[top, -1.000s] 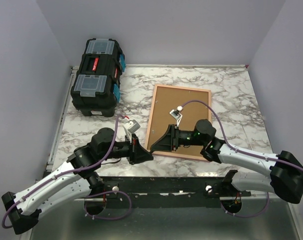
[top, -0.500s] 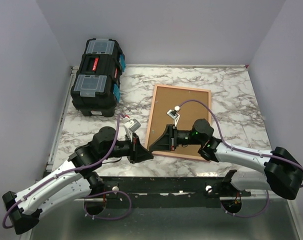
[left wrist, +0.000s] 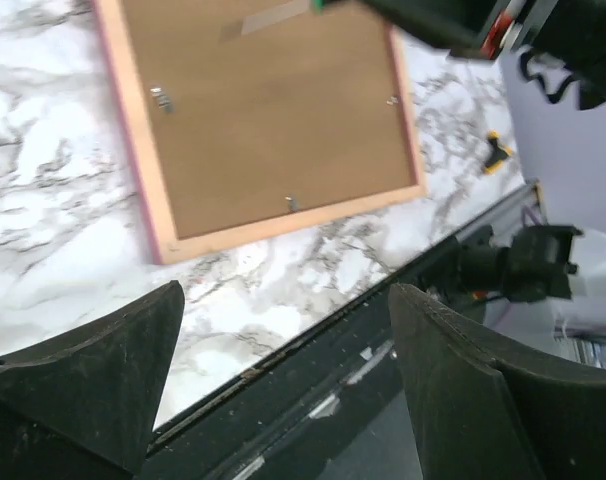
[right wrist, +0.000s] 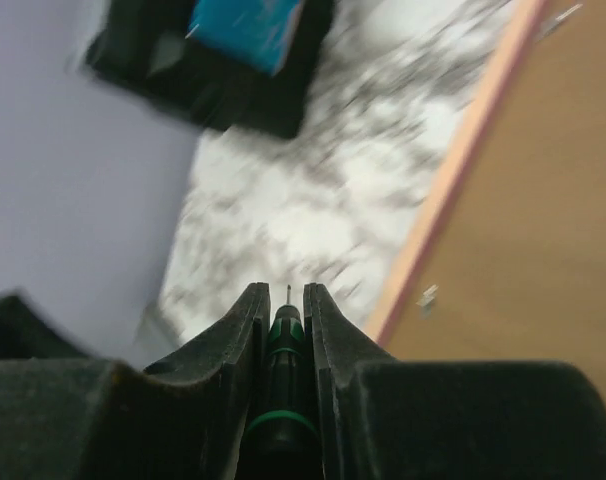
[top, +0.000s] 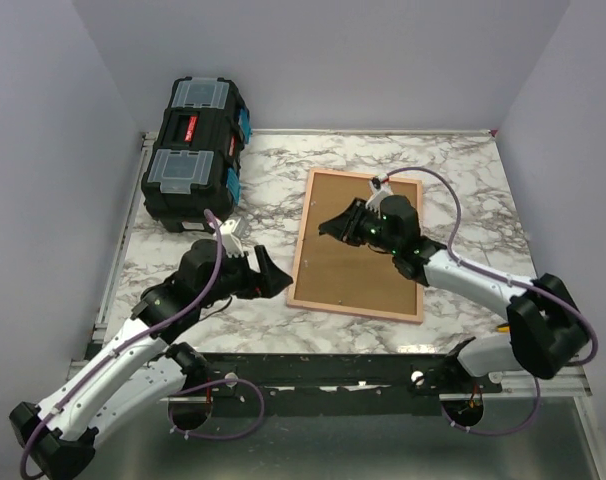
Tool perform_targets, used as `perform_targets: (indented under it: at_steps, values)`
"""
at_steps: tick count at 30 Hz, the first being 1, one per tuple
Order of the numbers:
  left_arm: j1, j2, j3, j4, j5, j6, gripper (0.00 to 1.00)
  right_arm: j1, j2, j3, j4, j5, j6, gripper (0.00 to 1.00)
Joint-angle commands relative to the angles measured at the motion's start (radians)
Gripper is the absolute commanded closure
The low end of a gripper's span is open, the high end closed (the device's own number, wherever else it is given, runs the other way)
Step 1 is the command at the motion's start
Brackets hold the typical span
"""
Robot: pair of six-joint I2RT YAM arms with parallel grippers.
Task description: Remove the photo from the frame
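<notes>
The frame (top: pixel 358 270) lies back up on the marble table, its pink rim around a cork-brown back (left wrist: pixel 268 110) held by small metal tabs (left wrist: pixel 161 97). The photo is hidden beneath that back. My right gripper (top: pixel 331 226) hovers over the frame's far left part, shut on a small green-and-black screwdriver (right wrist: pixel 283 335) whose tip pokes out between the fingers (right wrist: pixel 280 290). The frame's left edge (right wrist: pixel 463 170) runs just right of that tip. My left gripper (top: pixel 273 272) sits left of the frame's near corner, open and holding nothing (left wrist: pixel 283 390).
A black toolbox (top: pixel 193 155) with blue latches stands at the far left of the table. A small yellow-and-black object (left wrist: pixel 496 152) lies near the table's front right. A dark rail (left wrist: pixel 313 380) runs along the table's near edge.
My left gripper has opened and drawn back left from the frame's near corner. My right arm has swung away from it, over the frame's far part, carrying the screwdriver.
</notes>
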Motion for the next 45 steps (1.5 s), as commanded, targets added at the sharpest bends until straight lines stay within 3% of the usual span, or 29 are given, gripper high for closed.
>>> perform_targets:
  at_steps: [1,6,11,15,26,45]
  values:
    - [0.084,0.093,-0.065,0.023,-0.001,-0.045,0.15,-0.035,0.159,0.167,-0.173,0.396,-0.174,0.99]
    - [0.093,0.253,-0.087,0.187,0.048,-0.048,0.22,-0.052,0.327,0.299,-0.130,0.575,-0.239,0.99]
    - [0.094,0.456,-0.037,0.244,0.065,-0.014,0.44,-0.067,0.472,0.406,-0.086,0.575,-0.280,0.99]
    - [0.094,0.544,-0.028,0.271,0.046,0.002,0.53,-0.086,0.544,0.455,-0.054,0.554,-0.289,0.99]
    - [0.094,0.686,-0.033,0.362,0.093,0.000,0.59,-0.106,0.685,0.584,-0.028,0.509,-0.326,0.99]
    - [0.093,0.700,-0.037,0.368,0.069,0.000,0.59,-0.106,0.747,0.634,-0.068,0.443,-0.330,0.99]
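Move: About 4 cm ahead of the left hand, 2 cm to its right and 17 cm below is the face-down frame's near-left corner. The left side's near clip lies 13 cm beyond that corner and 1 cm right of it; the near-edge clip is 2 cm beyond and 13 cm right of it. From the right hand, already gripping the screwdriver, the left side's far clip is about 24 cm ahead, 1 cm left and 15 cm down. Reaching some 22 cm forward and about 10 cm down, the right hand brings the gripped screwdriver to the frame's far-left clip, turning clockwise to aim more forward and downward. Meanwhile the left hand sinks 15 cm and goes 6 cm forward, tipping down about 20 degrees, its wide-open fingers narrowing to about half over the near-left corner; firm contact can't be seen. ##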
